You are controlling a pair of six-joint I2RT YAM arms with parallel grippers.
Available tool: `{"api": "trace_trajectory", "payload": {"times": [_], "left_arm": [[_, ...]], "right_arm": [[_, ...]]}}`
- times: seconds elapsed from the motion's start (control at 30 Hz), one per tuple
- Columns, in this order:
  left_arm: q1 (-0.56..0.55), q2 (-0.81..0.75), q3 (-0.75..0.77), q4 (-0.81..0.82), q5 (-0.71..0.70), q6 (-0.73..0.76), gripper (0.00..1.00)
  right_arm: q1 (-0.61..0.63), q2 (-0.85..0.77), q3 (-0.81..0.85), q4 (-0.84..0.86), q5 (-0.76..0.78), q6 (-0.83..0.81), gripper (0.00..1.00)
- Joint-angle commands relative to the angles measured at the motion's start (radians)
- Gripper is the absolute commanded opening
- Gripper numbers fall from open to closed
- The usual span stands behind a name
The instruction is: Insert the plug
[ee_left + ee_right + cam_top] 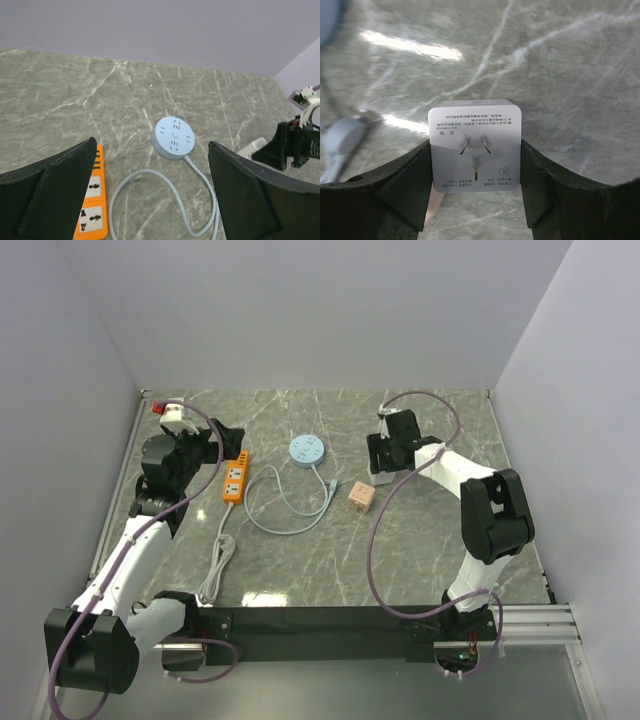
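Note:
My right gripper (475, 166) is shut on a white square plug (475, 145), its three prongs facing the wrist camera, low over the marble table. In the top view this gripper (383, 470) is right of centre, with the plug (383, 479) at its tip. An orange power strip (232, 480) lies at the left. A round light-blue socket (307, 450) with a looped blue cable (285, 508) lies mid-table. My left gripper (152, 195) is open and empty above the strip (92, 200), facing the blue socket (173, 137).
A small pink-tan cube (360, 498) sits just left of the right gripper. The blue cable ends in a small plug (342, 137) near that cube. The strip's grey-white cord (218, 565) runs toward the near edge. White walls enclose the table.

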State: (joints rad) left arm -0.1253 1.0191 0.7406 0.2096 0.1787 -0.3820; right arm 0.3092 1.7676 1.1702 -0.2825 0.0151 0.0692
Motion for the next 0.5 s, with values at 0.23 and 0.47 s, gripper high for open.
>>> {"api": "trace_trajectory", "payload": {"times": [0.23, 0.47], "left_arm": [[-0.005, -0.066, -0.027, 0.203, 0.290, -0.024, 0.99], [-0.053, -0.106, -0.092, 0.448, 0.583, -0.106, 0.99]], "right_arm": [[0.031, -0.311, 0.118, 0.119, -0.433, 0.079, 0.02], [0.080, -0.460, 0.003, 0.432, -0.779, 0.299, 0.00]]}}
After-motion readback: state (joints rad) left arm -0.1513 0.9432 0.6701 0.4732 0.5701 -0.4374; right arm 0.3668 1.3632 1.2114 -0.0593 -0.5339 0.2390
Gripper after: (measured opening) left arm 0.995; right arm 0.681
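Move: The right hand already grips the white plug block at table level; the open left gripper, which it nears, is about 37 cm to its left, 5 cm back and 21 cm higher. From the right hand, the blue round socket lies roughly 19 cm left and 5 cm ahead, the pink cube about 5 cm left and 7 cm back. For the left hand, the white plug is some 37 cm right, 5 cm ahead and 21 cm below. Right hand lifts the gripped plug about 24 cm, swinging left towards the open left gripper, which rises rightward, back. ##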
